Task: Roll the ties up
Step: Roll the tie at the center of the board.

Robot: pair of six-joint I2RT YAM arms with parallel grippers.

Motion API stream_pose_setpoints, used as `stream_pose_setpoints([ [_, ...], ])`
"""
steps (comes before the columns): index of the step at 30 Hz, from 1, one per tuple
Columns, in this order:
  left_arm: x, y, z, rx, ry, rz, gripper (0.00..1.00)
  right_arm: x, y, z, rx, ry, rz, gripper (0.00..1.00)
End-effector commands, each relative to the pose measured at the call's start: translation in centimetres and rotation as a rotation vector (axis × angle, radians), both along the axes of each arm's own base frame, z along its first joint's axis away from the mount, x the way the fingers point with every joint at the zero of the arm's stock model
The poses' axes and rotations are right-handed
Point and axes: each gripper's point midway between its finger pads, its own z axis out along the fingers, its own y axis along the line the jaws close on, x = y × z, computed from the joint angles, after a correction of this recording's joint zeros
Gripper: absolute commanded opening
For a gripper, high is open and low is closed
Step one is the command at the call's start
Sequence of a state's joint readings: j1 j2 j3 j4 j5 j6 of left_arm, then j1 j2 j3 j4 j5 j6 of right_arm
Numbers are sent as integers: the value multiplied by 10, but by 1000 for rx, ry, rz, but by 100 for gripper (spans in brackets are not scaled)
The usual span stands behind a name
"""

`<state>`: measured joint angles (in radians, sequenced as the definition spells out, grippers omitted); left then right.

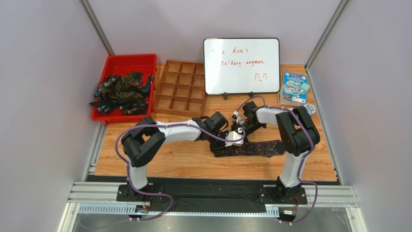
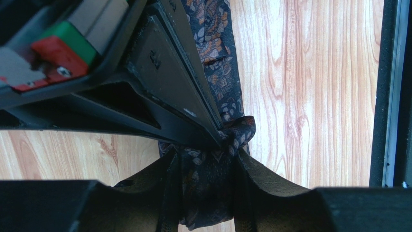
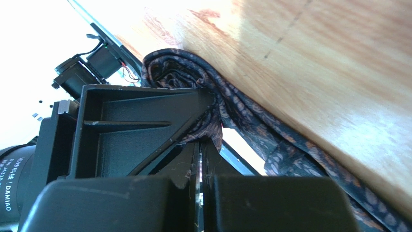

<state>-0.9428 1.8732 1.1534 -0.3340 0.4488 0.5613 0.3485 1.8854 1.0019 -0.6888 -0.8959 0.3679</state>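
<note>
One dark paisley tie (image 1: 256,148) lies flat on the wooden table, running left to right in front of the right arm. Its left end is wound into a small roll (image 2: 208,183). My left gripper (image 1: 228,139) (image 2: 208,193) is partly open around that roll, one finger on each side. My right gripper (image 1: 240,129) (image 3: 200,145) comes in from behind with its jaws shut on a bunched fold of the same tie (image 2: 234,133) at the top of the roll. The unrolled length (image 3: 290,150) trails away over the table. More ties (image 1: 121,92) are heaped in a red bin (image 1: 126,60).
A wooden compartment tray (image 1: 180,89) stands beside the red bin. A whiteboard (image 1: 242,65) leans at the back, with a blue packet (image 1: 294,88) and a small round object (image 1: 309,108) to its right. A black strip (image 2: 387,92) borders the table's near edge.
</note>
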Motion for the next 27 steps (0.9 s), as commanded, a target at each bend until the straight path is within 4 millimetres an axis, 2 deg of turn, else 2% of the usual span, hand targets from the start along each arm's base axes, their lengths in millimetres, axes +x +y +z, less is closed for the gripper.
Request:
stream_pose_setpoints([
  [1, -6, 15, -12, 55, 20, 43, 52, 6, -21, -25, -123, -41, 7, 0],
  [6, -2, 3, 20, -40, -1, 57, 67, 8, -28, -33, -175, -60, 10, 0],
  [11, 5, -1, 51, -137, -36, 101, 76, 10, -35, -42, -231, -69, 16, 0],
  [12, 4, 0, 52, -146, -42, 105, 80, 10, -37, -44, -240, -68, 17, 0],
  [15, 2, 6, 56, -171, -61, 123, 81, 9, -43, -49, -271, -60, 15, 0],
  [16, -1, 11, 53, -170, -61, 128, 82, 10, -43, -51, -275, -58, 14, 0],
  [18, -2, 10, 53, -196, -69, 128, 82, 10, -45, -52, -288, -54, 13, 0],
  [19, -4, 14, 47, -191, -64, 132, 82, 10, -46, -53, -291, -53, 14, 0],
  [22, -1, 9, 43, -227, -87, 121, 82, 10, -46, -54, -295, -47, 17, 0],
  [27, 15, -7, 39, -291, -159, 114, 81, 10, -46, -57, -289, -44, 23, 0],
])
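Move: The left hand still holds the rolled-up end of the tie between its fingers, the roll's middle about 1 cm to the right of the hand point and at its height; the wooden tray lies some 24 cm ahead and 18 cm to the left of this hand. For the right hand, its shut fingertips close against the roll, the roll's middle is about 1 cm left and 2 cm below, level fore and aft; the tie's flat tail has its middle some 11 cm to the right, 1 cm back and 3 cm below. The left fingers open wide and let go of the roll, the hand lifting about 4 cm, then easing to the left by some 2 cm and sinking about 2 cm again, so that it ends open just above and to the left of the roll. Meanwhile the right hand, fingers kept shut, slides down and to the right by about 2.5 cm each way, its tips tilting some 10 degrees steeper, and comes to bear on the tie where the tail leaves the roll's right side, then stays there. ##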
